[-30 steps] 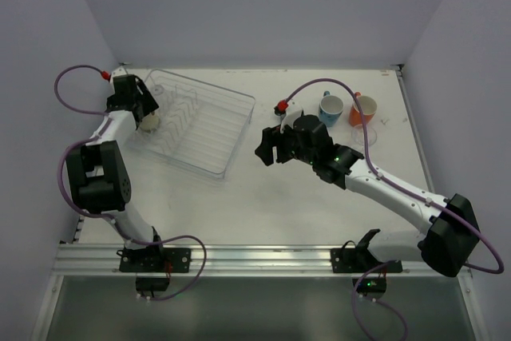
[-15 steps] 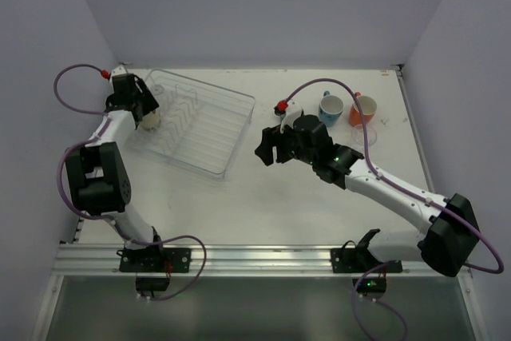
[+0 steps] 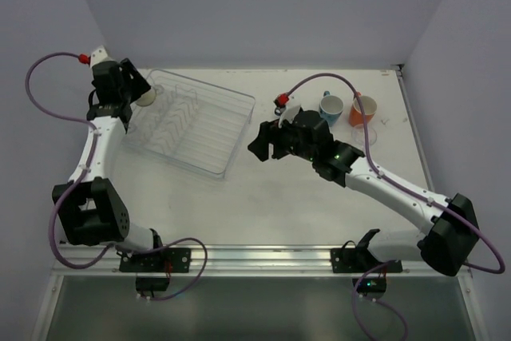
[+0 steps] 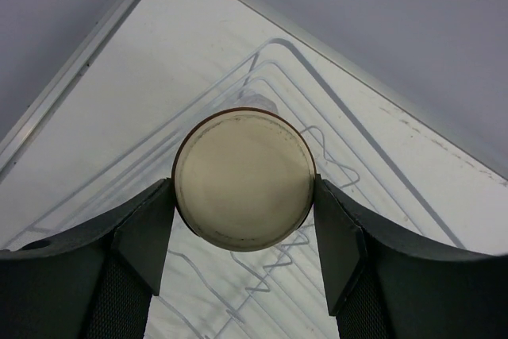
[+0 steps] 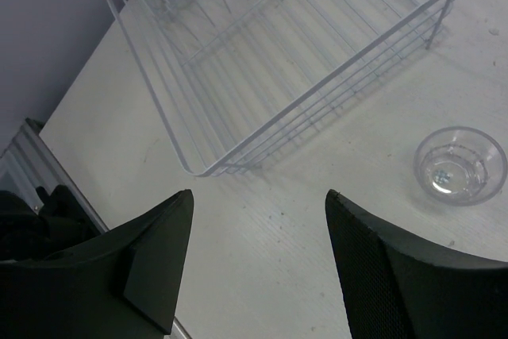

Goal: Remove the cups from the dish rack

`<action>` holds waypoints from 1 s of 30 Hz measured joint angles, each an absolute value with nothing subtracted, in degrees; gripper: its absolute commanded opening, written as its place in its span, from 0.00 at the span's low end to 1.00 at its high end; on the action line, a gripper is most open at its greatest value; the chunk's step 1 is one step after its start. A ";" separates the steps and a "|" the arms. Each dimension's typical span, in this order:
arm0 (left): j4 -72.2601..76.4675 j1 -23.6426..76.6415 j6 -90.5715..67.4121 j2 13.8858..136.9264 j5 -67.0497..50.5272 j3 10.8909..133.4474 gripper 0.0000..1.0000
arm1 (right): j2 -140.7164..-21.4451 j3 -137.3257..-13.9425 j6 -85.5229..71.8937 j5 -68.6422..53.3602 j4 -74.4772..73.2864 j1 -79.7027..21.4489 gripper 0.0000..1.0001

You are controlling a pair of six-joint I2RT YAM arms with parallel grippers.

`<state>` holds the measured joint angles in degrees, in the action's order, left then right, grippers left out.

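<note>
My left gripper (image 3: 134,92) is shut on a cream cup (image 3: 146,97) and holds it up over the far-left corner of the clear dish rack (image 3: 196,121). In the left wrist view the cup's round base (image 4: 242,179) fills the gap between both fingers, with the rack's wires (image 4: 317,129) below it. My right gripper (image 3: 267,143) hangs open just right of the rack, nothing between its fingers (image 5: 151,260). Its wrist view shows the rack (image 5: 262,61) with no cup in the part that shows. A light blue mug (image 3: 330,107) and an orange cup (image 3: 362,109) stand at the far right.
A clear tumbler (image 5: 462,166) stands on the table to the right of the rack's far-right corner. The side wall runs close behind the left arm. A purple cable (image 3: 319,83) loops over the right arm near the mug.
The left arm has risen and swung toward the far left, lifting the cream cup out of the rack. The right arm has shifted only slightly.
</note>
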<state>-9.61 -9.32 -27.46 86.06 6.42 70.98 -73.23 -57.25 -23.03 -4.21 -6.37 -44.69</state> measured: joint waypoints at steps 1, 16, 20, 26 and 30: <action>-10.07 -9.32 -28.01 84.68 5.89 70.87 0.38 | -73.19 -57.47 -23.64 -4.67 -5.72 -44.69 0.70; -0.19 -8.93 -49.34 51.72 -26.33 51.33 0.35 | -64.88 -46.39 -44.25 -13.28 23.57 -44.75 0.71; 9.34 -8.16 -59.59 47.07 -35.73 44.16 0.34 | -68.23 -46.19 -48.90 -17.78 32.25 -44.77 0.71; 16.23 -4.58 -69.56 43.27 -42.83 39.11 0.33 | -72.77 -47.11 -53.32 -21.06 38.79 -45.01 0.70; 19.31 -2.37 -72.99 40.45 -45.19 37.76 0.33 | -73.49 -48.14 -54.48 -22.35 40.62 -45.01 0.69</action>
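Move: The left hand still holds the cream cup; the open right gripper it heads for is about 19 cm back and 39 cm to its right, near its height. The dish rack's middle is some 5 cm ahead of the left hand, 11 cm right and 16 cm below. From the right hand, the cup is about 21 cm ahead and 40 cm left, roughly level; a small glass is some 18 cm ahead, 6 cm right and 18 cm below. Left hand swings cup some 35 cm right, back and up towards the open right gripper, which rises, rolling. ##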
